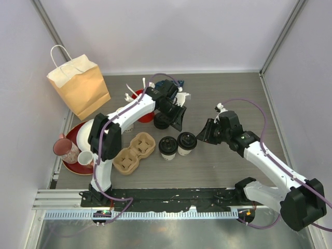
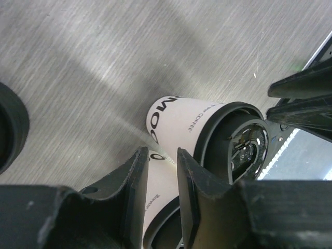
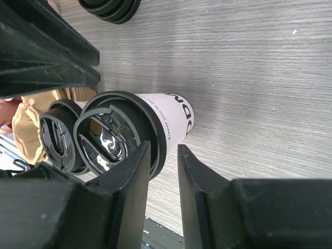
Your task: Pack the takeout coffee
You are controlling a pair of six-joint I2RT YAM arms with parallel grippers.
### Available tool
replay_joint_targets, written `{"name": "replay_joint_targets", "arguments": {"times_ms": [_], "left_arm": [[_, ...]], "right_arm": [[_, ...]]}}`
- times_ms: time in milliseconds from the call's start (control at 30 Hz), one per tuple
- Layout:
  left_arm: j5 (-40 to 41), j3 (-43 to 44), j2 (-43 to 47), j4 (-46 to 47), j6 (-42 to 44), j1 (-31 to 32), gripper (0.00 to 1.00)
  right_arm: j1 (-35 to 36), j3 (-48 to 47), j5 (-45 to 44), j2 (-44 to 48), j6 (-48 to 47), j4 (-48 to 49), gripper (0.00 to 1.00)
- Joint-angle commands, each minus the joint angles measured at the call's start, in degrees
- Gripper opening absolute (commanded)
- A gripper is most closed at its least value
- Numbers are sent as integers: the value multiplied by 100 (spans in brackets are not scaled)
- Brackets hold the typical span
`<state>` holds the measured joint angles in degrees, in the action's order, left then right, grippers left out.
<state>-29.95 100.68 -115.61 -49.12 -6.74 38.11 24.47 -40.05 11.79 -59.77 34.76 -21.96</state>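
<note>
Two takeout coffee cups, cream paper with black sip lids, stand side by side at the table's middle: the left cup [image 1: 167, 147] and the right cup [image 1: 187, 143]. My left gripper [image 1: 178, 123] hovers just behind them, open by a narrow gap. In the left wrist view that gripper [image 2: 162, 155] shows one cup's wall [image 2: 158, 189] through the gap, with the other cup [image 2: 179, 122] beside it. My right gripper [image 1: 201, 136] sits just right of the right cup, open. In the right wrist view the gripper [image 3: 163, 150] holds nothing, and the nearer cup [image 3: 168, 116] lies beside its left finger.
A brown cardboard cup carrier [image 1: 135, 153] lies left of the cups. A stack of black lids [image 1: 161, 122] sits behind them. A kraft paper bag [image 1: 80, 87] stands at the back left, and a red plate [image 1: 70, 167] with mugs is at the left.
</note>
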Motion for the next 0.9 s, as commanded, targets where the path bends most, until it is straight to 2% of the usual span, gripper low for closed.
{"name": "replay_joint_targets", "arguments": {"times_ms": [0, 133, 300, 467, 633, 867], "left_arm": [[51, 215, 364, -9, 33, -225, 34], [-36, 224, 495, -97, -11, -260, 36], [-580, 74, 715, -247, -108, -260, 37], [-977, -373, 1058, -291, -187, -242, 36], [-1073, -830, 1234, -326, -187, -41, 34], [-977, -954, 1094, -291, -231, 21, 31]], "right_arm": [[-12, -266, 8, 272, -180, -186, 33], [-12, -249, -10, 308, -259, -388, 33], [-21, -82, 244, 299, -216, -274, 33], [-12, -29, 350, 238, -189, -178, 33], [-21, 41, 341, 185, -163, -151, 33], [-12, 173, 324, 220, -84, -19, 31]]}}
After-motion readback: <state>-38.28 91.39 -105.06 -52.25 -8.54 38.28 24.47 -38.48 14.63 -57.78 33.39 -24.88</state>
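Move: The lid of the right-hand coffee cup lies about 5 cm back and 4 cm to the right of the left hand, some 2 cm lower. The left-hand cup's lid is about 7 cm back and 5 cm left of that hand; the spare lids lie 7 cm ahead and 8 cm left, about 9 cm down. From the right hand, the right-hand cup's lid is some 6 cm left and 1 cm back, about 2 cm lower. Heading back over the two lidded cups, the left hand first slips about 1.5 cm forward and left, then rises some 4 cm as it draws back about 7 cm to above the gap between the lids, sinking slightly at the end. The right hand stays close by the right-hand lid's rim, easing back about 2 cm; both grippers stay nearly shut. ##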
